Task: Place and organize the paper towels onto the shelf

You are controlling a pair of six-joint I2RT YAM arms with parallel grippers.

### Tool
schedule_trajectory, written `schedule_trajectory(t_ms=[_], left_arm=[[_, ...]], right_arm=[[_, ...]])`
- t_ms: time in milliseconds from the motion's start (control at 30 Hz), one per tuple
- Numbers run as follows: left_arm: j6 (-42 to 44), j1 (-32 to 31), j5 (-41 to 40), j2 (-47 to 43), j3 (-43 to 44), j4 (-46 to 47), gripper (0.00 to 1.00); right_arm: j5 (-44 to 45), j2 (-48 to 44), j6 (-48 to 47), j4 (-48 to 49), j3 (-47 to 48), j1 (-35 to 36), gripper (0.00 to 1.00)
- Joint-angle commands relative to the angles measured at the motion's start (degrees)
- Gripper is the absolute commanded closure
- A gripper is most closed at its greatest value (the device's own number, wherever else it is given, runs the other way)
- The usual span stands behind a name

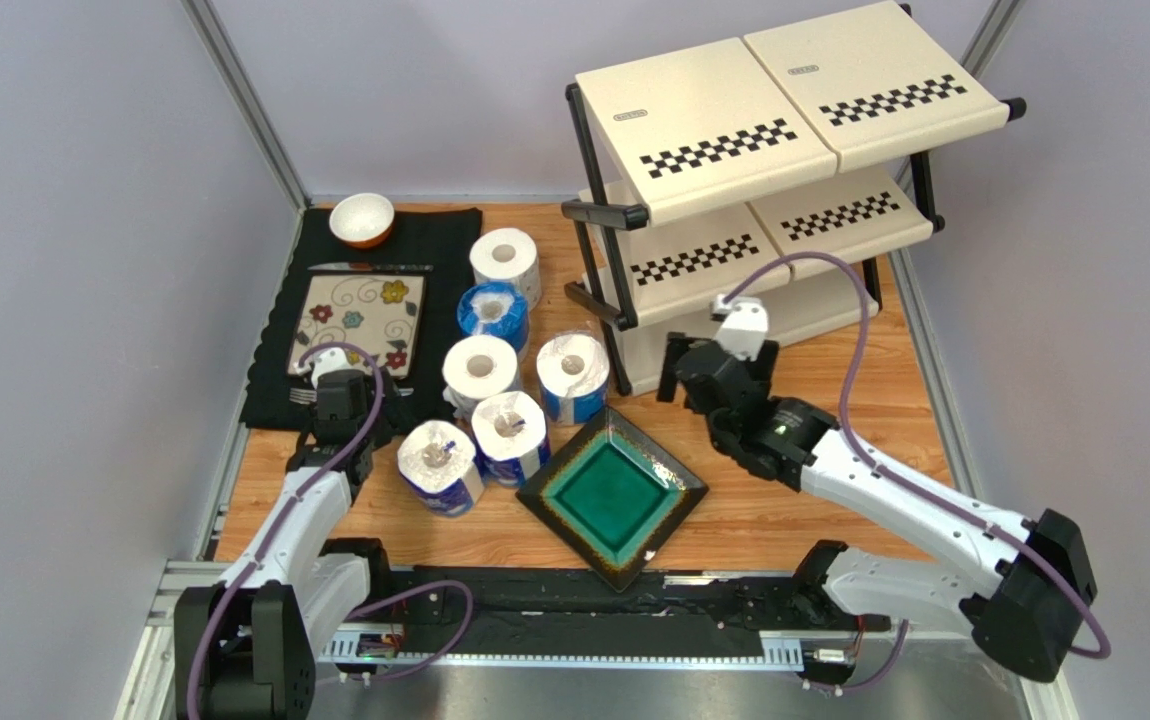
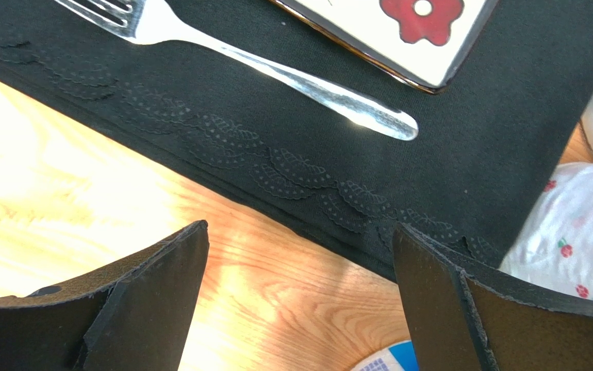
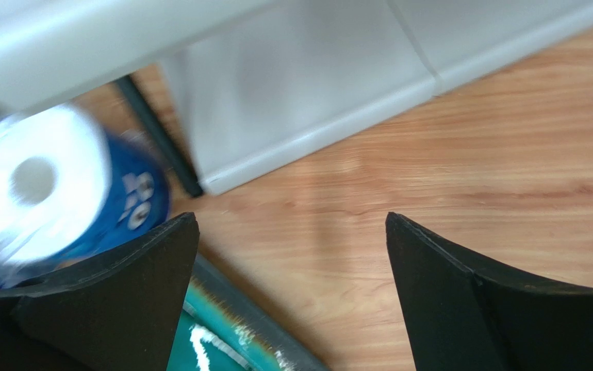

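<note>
Several paper towels stand in a cluster on the wooden table left of centre, among them a plain white roll (image 1: pixel 505 258), a blue-wrapped roll (image 1: pixel 493 315) and a printed roll (image 1: pixel 440 467). The shelf (image 1: pixel 777 150) stands at the back right with nothing visible on its top tier. My left gripper (image 1: pixel 323 368) (image 2: pixel 299 230) hangs open over the placemat's edge, with a cherry-print roll (image 2: pixel 578 247) at its right. My right gripper (image 1: pixel 689 378) (image 3: pixel 290 220) is open above bare wood in front of the shelf's bottom tier (image 3: pixel 299 100). A blurred blue roll (image 3: pixel 36 185) lies to its left.
A black placemat (image 1: pixel 273 375) holds a floral plate (image 1: pixel 360 318), a fork (image 2: pixel 276 73) and a knife. A small white bowl (image 1: pixel 362 219) sits at the back left. A green square plate (image 1: pixel 614 497) lies front centre, its corner (image 3: pixel 207 340) to the left of my right gripper.
</note>
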Motion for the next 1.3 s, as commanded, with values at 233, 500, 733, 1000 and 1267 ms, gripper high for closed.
schedule_trajectory(t_ms=[233,500,733,1000,1267], left_arm=[[-2.09,0.39,4.01,-0.79,-2.15,2.03,0.04],[-1.91,0.39,3.48,-0.08,-1.45,1.94,0.04],[-2.0,0.39,3.57,-0.26,-1.62,1.85,0.04],[-1.91,0.39,3.13,-1.14,-1.8,1.67,0.04],[-2.0,0.48,3.04,-1.93,-1.97,1.59,0.04]], right_arm=[[1.18,14.71,0.47,-2.5,15.19,17.38,0.05],[-4.71,23.07,-0.76,-1.53,21.52,21.25,0.05],[-11.3,27.9,0.03,-0.3,24.94,21.34,0.05],[-15.35,31.69,-0.32,-0.04,28.81,21.34,0.07],[-18.52,35.02,1.6,-0.3,30.04,21.34,0.09]])
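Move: From the right hand, the nearer middle paper towel roll, blue-wrapped beside the green plate, stands some 29 cm to the left, 6 cm back and 11 cm lower. The shelf-side roll is about 21 cm left and 3 cm ahead, the white roll 34 cm left and 3 cm ahead; the green plate lies 15 cm left and 11 cm back, 16 cm down. From the left hand the middle roll is about 26 cm right, 3 cm back and roughly level. Leftward in one long sweep of some 23 cm, the right hand goes from in front of the shelf towards the middle paper towel roll, drawing back about 5 cm. It rises slightly first, then sinks, slowing as it nears the rolls. The wrist swings some 30 degrees counter-clockwise and tips farther down, fingers staying wide open and empty. ##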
